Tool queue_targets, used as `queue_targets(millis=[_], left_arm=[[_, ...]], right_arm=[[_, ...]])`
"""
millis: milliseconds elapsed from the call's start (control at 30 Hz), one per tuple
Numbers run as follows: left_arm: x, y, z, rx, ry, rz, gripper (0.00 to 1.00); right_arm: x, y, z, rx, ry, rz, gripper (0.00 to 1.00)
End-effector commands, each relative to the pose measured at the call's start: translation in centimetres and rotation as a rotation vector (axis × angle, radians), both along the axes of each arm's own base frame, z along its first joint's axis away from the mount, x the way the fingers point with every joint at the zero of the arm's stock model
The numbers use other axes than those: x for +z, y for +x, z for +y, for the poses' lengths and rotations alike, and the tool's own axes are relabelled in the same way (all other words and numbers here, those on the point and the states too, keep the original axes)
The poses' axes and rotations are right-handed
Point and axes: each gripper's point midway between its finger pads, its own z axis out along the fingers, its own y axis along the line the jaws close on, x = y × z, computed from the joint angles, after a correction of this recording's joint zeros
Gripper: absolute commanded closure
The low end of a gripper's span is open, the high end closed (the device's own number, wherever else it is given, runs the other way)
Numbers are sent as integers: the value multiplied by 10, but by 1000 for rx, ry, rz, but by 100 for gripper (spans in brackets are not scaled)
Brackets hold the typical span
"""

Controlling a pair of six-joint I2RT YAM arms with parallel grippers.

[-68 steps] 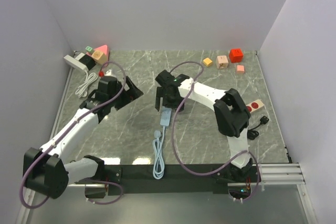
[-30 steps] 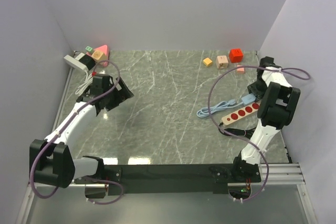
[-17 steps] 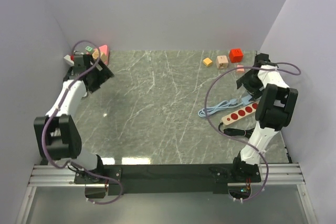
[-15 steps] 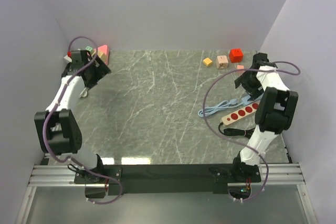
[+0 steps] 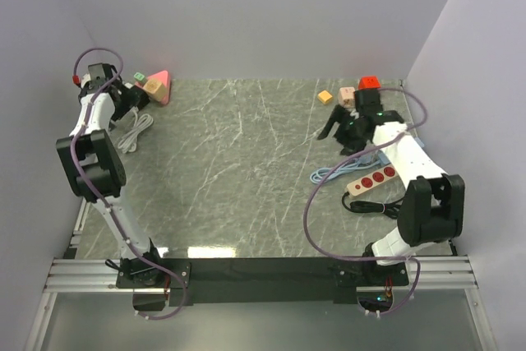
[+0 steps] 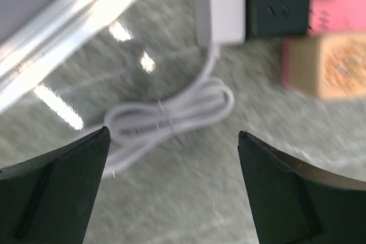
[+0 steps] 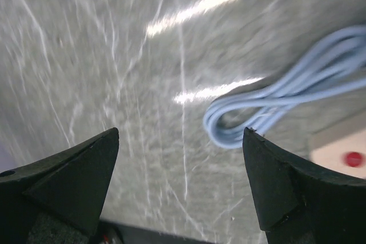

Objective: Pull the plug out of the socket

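Note:
In the left wrist view a white power strip (image 6: 226, 4) lies at the top with a black plug (image 6: 278, 1) against its right side; its white cable (image 6: 171, 112) is coiled below. My left gripper (image 6: 172, 132) hangs open above that coil, holding nothing; from above it (image 5: 130, 98) sits in the far-left corner. A beige power strip with red sockets (image 5: 374, 178) lies on the right, with a blue cable (image 5: 339, 172) bundled beside it. My right gripper (image 5: 339, 131) is open and empty, just behind that cable (image 7: 286, 101).
Pink (image 6: 343, 12) and tan (image 6: 329, 64) blocks lie right of the black plug. Orange, tan and red blocks (image 5: 348, 98) stand at the back right. A black cable (image 5: 370, 205) trails from the beige strip. The left wall and a metal rail (image 6: 74, 32) are close.
My left arm swung from mid-left to the far-left corner over the white strip. My right gripper opened and moved from the right wall towards the centre, leaving the blue cable by the beige strip.

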Motion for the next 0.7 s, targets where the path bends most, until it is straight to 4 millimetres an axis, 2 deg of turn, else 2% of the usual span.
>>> queue_targets(millis=[0,67,133,267,333,467,567,667], left_arm=[[3,19,21,11,92,22,1],[-16,21,28,4,117,81,1],[-18,28,31,-32,137,90,2],[-39,28,15,-137,132,95,4],[-46,28,1,-203,143,101,5],[-74,19,-26,-280,154,173,10],[-94,12,-35,-307,176,244,20],[-111,0,-41,-317,152,296,49]], right_arm=[[-9,1,42,131,89,-24,5],[-17,-1,56,181,99,-4,5],[-21,-2,64,209,92,7,5],[-27,0,68,237,84,28,5],[-29,-1,68,241,87,37,5],[-32,-4,70,245,95,49,6],[-32,-7,72,254,104,53,7],[-30,-11,72,261,103,49,9]])
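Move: The bundled white cable lies about 9 cm below the left hand, some 3 cm ahead and 3 cm to its right. The white socket is roughly 14 cm ahead and 2 cm left of that hand, the black plug about 15 cm ahead and 3 cm right, the tan block 16 cm ahead and 9 cm right. From the right hand, the white cable lies nearly 80 cm left and 16 cm ahead. Left hand sinks about 8 cm to the white cable, fingers part-closing; right swings 6 cm left, lowering. ##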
